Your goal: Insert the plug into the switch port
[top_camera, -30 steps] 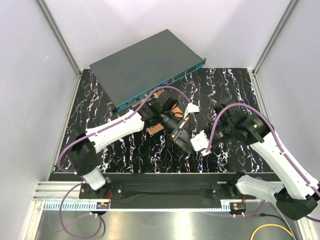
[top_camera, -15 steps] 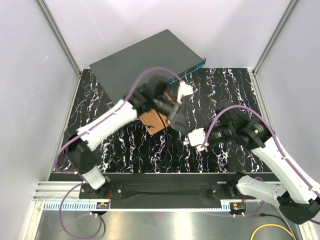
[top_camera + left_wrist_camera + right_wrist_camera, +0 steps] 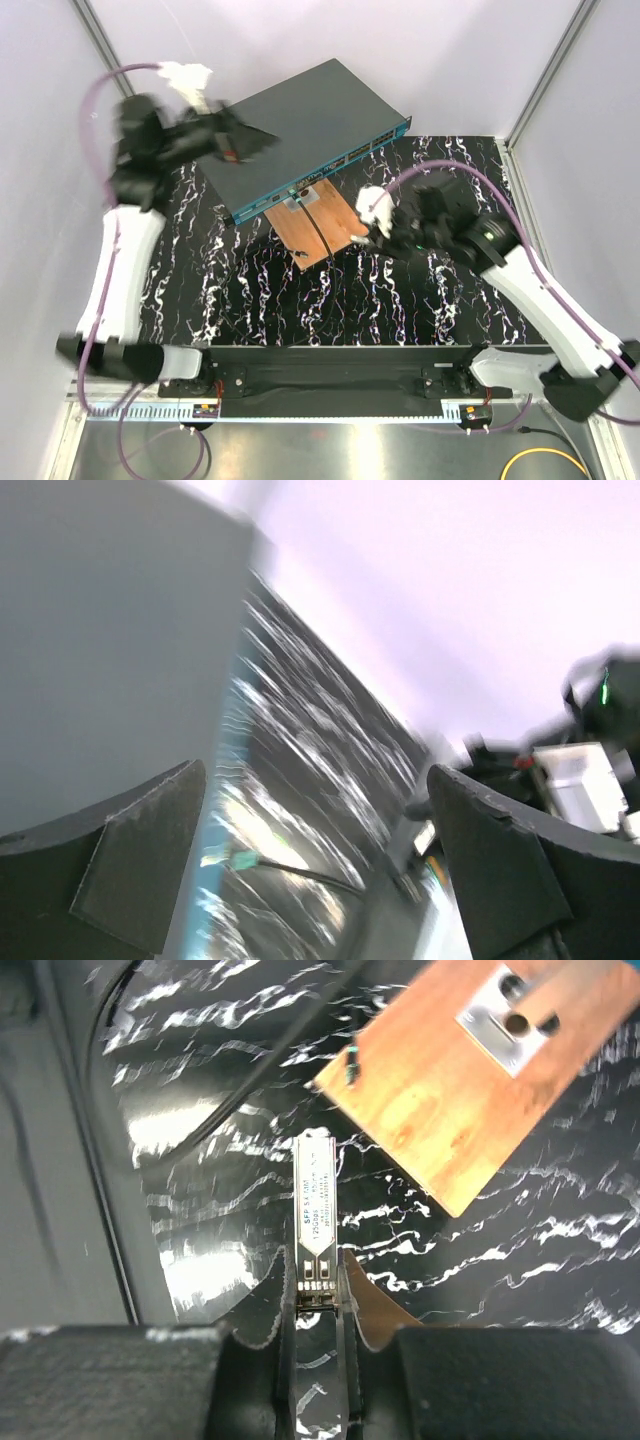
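Observation:
The switch [image 3: 300, 115], a flat dark grey box with a teal front face [image 3: 330, 165], lies at an angle at the back of the table. My right gripper [image 3: 318, 1295] is shut on the plug [image 3: 315, 1210], a slim silver module that points forward well above the black marbled mat. In the top view that gripper [image 3: 368, 232] hangs by the right corner of a copper-brown board [image 3: 325, 230], in front of the switch's face. My left gripper [image 3: 255, 140] is open and empty, raised over the switch's far left part. Its view is blurred and shows the grey top [image 3: 100, 630].
The copper-brown board [image 3: 470, 1070] carries a small metal bracket [image 3: 510, 1025], and a thin black cable [image 3: 318, 232] runs across it. White walls with aluminium posts enclose the mat on three sides. A black rail runs along the near edge by the arm bases.
My left arm has swung from the middle of the mat up to the far left, and its jaws have opened wide. My right gripper has carried the plug left and farther back, up to the board.

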`<state>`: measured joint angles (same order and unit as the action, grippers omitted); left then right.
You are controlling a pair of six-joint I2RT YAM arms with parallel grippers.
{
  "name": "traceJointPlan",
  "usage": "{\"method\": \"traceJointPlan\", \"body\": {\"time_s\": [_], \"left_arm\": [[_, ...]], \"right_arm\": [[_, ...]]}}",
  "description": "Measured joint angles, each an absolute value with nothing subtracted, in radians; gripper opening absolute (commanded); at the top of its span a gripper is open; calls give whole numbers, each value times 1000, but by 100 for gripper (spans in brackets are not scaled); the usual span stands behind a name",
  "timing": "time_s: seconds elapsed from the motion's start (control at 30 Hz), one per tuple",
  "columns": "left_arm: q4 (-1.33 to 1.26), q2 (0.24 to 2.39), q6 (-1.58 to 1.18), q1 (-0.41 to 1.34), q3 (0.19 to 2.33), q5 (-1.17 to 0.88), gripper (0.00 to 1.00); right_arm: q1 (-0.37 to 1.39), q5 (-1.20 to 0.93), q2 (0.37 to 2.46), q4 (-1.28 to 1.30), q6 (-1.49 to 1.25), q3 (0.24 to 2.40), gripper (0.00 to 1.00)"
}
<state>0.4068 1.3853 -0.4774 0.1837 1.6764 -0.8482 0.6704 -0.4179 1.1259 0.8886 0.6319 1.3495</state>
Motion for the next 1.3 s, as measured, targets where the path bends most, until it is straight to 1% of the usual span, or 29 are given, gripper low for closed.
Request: {"method": "traceJointPlan", "body": {"time_s": [0.13, 0.23, 0.33, 0.53, 0.67, 0.83, 0.97, 1.3], "left_arm": [[280, 1193, -545, -55, 1562, -768, 99], [263, 1075, -559, -158, 1508, -722, 99], [277, 976, -554, -213, 1436, -672, 99], [350, 869, -562, -231, 1254, -564, 99], [373, 849, -614, -231, 1108, -513, 99], [363, 852, -693, -231, 994, -505, 99], [339, 853, -738, -231, 953, -516, 99], [271, 860, -791, -232, 947, -543, 99]], "right_arm": [[672, -303, 1264, 856, 464, 1452, 0], [672, -191, 1354, 844, 334, 1532, 0], [672, -76, 1434, 832, 222, 1608, 0], [672, 94, 1533, 831, 81, 1694, 0], [672, 139, 1549, 836, 27, 1707, 0], [672, 154, 1566, 836, -9, 1745, 0], [672, 156, 1586, 835, -21, 1781, 0], [672, 155, 1647, 836, -36, 1837, 0]]}}
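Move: The right hand already holds the plug, a metal transceiver pointing left and down. The switch port seems to lie about 19 cm ahead of that hand, 6 cm left and 4 cm lower. The black cable's plugged-in end is some 6 cm nearer than the port and 10 cm left of it; the wooden board lies 4 cm ahead of the hand, 12 cm left and about 22 cm below. From the left hand, the port is some 14 cm right, 4 cm ahead and 18 cm down. Forward and nearly level, the right hand carries the pinched plug some 15 cm towards the switch's front face, turning about 50 degrees clockwise to point it at the ports, quick at first, then easing into a slow creep. The open, empty left hand swings 16 cm left, rising briefly before sinking past its starting height, and turns counter-clockwise beside the switch's left end. ##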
